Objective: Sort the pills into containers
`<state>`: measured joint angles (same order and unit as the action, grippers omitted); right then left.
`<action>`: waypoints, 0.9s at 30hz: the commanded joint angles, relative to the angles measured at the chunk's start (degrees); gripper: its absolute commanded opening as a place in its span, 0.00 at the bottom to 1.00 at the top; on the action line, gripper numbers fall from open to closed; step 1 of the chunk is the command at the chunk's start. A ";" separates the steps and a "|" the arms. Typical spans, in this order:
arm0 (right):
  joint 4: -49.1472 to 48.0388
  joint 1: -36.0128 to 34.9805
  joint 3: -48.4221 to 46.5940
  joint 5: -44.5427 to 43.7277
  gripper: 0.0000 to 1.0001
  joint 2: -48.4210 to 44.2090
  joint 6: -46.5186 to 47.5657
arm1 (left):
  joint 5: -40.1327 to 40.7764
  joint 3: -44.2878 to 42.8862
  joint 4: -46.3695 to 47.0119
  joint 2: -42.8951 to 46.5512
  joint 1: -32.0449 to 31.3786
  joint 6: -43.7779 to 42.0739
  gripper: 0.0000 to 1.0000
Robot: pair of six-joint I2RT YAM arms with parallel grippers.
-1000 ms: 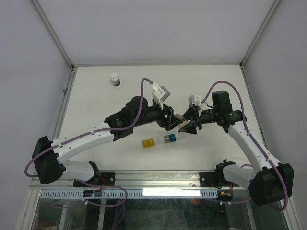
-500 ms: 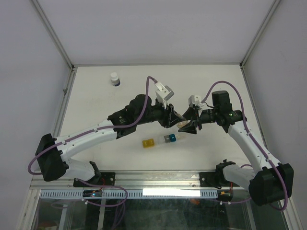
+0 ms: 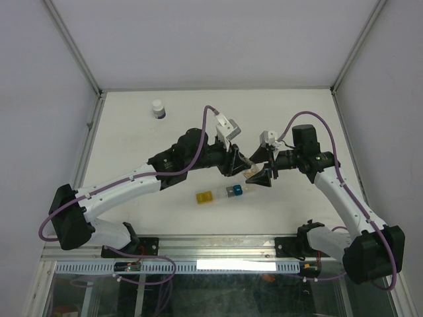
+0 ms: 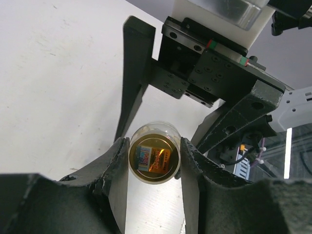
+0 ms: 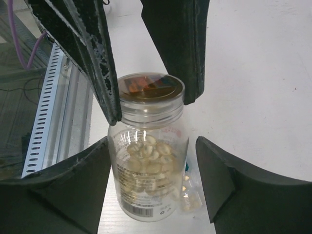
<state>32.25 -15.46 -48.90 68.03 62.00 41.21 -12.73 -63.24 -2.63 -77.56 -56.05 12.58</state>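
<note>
A small clear vial (image 5: 148, 163) holds the pills (image 5: 146, 161), pale tan pellets showing through its wall. My left gripper (image 4: 155, 157) is shut on the vial's neck; its dark fingers (image 5: 105, 73) clamp the capped end. My right gripper (image 5: 152, 151) is open, one jaw on each side of the vial's body with a gap on both sides. From above, the two grippers (image 3: 239, 165) (image 3: 262, 172) meet over the table's middle. The containers (image 3: 221, 193) lie in a strip just in front: yellow (image 3: 204, 197), blue (image 3: 235, 191) and clear (image 3: 250, 189). A clear one (image 5: 191, 192) holds a few pills.
A small dark bottle with a white cap (image 3: 158, 108) stands at the back left of the white table (image 3: 132, 145). A metal rail (image 3: 218, 247) runs along the near edge, with both arm bases on it. Walls close in the back and sides.
My left gripper has reached a little to the right and shut on the vial's neck. My right gripper's jaws have spread away from the vial.
</note>
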 commanded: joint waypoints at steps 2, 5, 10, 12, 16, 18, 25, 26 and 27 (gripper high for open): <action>-2.35 0.26 -0.96 1.42 0.84 -1.70 -0.69 | -3.32 -1.55 1.03 1.18 1.04 -1.81 0.00; -2.37 0.26 -0.93 1.40 0.99 -1.78 -0.78 | -3.18 -0.75 1.00 1.59 1.80 -1.94 0.00; -2.45 0.51 -0.93 1.23 1.00 -2.24 -0.91 | -1.63 1.36 -0.04 2.99 4.64 -3.00 0.00; -2.62 0.80 -0.83 1.38 1.00 -2.60 -1.16 | -1.02 2.52 -0.67 3.68 6.71 -3.43 0.00; -4.22 1.50 -0.38 1.12 1.00 -3.34 -2.40 | -0.03 4.11 -2.83 4.63 10.93 -5.03 0.00; -5.00 1.78 -0.09 0.88 1.00 -3.67 -3.15 | 1.13 4.27 -3.94 4.45 13.22 -6.15 0.00; -5.95 2.00 0.30 1.03 1.00 -3.64 -4.07 | 9.30 -5.03 -7.69 -5.59 21.88 -8.13 0.00; -6.04 2.06 0.34 0.97 1.00 -3.66 -4.12 | 9.94 -7.75 -8.20 -8.31 23.19 -8.32 0.00; -6.12 2.05 0.35 0.97 1.00 -3.68 -4.12 | 10.92 -10.79 -9.19 -12.28 24.20 -8.59 0.00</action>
<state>28.88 -13.85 -48.84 68.18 59.53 38.15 -7.49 -64.29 -11.51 -81.10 -35.81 6.28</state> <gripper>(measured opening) 0.995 0.386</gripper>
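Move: The left hand, gripping the capped pill bottle by its lid, has the white-capped bottle about 40 cm ahead, 35 cm to its left and 22 cm below. The pill organizer lies roughly 3 cm ahead of that hand, 8 cm left and 25 cm below. The right hand has the pill bottle's body right between its already loosening fingers; from there the organizer is some 3 cm ahead, 8 cm left and 20 cm below. Right fingers open fully, freeing the bottle, which the left carries some 17 cm forward-left and slightly down. ##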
